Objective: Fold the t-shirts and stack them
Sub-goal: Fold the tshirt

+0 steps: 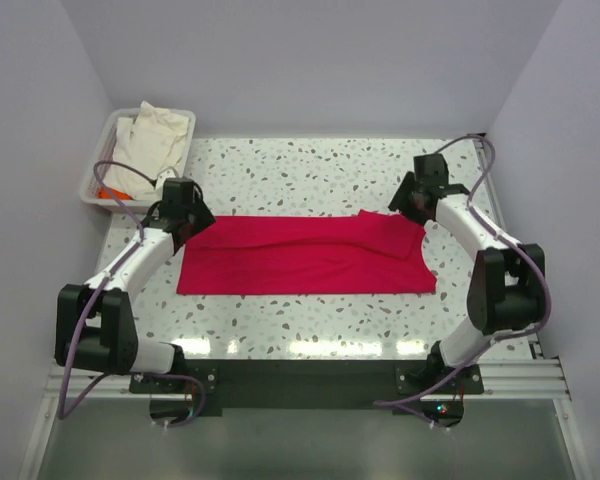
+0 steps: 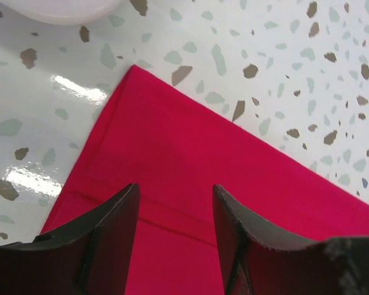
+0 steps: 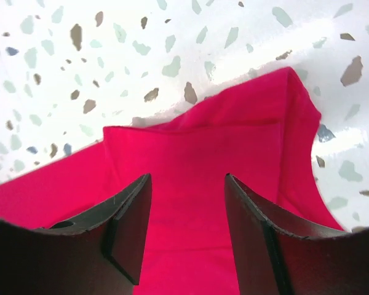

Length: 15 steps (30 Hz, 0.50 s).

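Note:
A crimson-red t-shirt [image 1: 305,258] lies folded into a long flat band across the middle of the table. My left gripper [image 1: 185,218] hovers over its far left corner, open, with only red cloth [image 2: 190,141] showing between the fingers [image 2: 175,186]. My right gripper [image 1: 410,200] is over the far right end, where a sleeve is folded in; it is open [image 3: 188,176] above the red fabric [image 3: 197,141] and grips nothing. A cream-white t-shirt [image 1: 152,140] lies crumpled in the tray, with a bit of orange fabric [image 1: 110,192] under it.
The white plastic tray [image 1: 92,178] sits at the table's far left corner, just behind the left gripper; its rounded corner [image 2: 55,9] shows in the left wrist view. White walls close in the table on three sides. Speckled tabletop [image 1: 310,175] surrounds the shirt.

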Each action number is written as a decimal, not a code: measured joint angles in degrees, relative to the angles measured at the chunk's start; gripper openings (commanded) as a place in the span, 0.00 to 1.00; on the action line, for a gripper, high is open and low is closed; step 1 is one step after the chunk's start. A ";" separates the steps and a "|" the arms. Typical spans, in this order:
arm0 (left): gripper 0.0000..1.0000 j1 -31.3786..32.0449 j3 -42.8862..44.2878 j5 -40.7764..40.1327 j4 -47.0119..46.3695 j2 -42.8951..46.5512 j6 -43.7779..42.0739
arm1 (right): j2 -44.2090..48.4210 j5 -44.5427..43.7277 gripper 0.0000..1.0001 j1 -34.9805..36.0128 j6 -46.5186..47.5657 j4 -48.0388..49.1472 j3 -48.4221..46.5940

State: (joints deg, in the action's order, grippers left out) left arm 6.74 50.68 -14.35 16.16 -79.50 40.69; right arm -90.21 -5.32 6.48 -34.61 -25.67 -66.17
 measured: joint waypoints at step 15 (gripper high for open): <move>0.57 3.78 0.59 15.21 2.25 5.77 -11.15 | -15.78 -17.05 0.56 13.62 5.14 -1.75 -15.72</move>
State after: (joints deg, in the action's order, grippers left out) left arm 10.52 51.27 0.86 18.41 -73.73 29.54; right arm -106.00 -22.37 20.10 -29.47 -27.42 -81.89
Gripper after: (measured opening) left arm 0.564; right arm 0.573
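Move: The right hand hangs open some 6 cm above the shirt's far right end; the red t-shirt's pointed far-edge corner lies about 9 cm to its left and level with it, the shirt's far right corner about 4 cm back and 5 cm right. From the left hand, some 5 cm up, the shirt's middle is roughly 25 cm right and 7 cm back; the shirt's far left corner is about 3 cm ahead and 4 cm left, the white basket about 14 cm ahead and 15 cm left. Leftward and forward the open right hand sweeps about 6 cm over and 5 cm out, towards the pointed corner, first dipping some 3.5 cm, then rising most of that again while rolling its left side down. The left hand travels right about 6 cm, inward over the shirt, rising 3 cm, drawing back a little and turning clockwise some 20 degrees. Both grippers stay open and grasp nothing. ##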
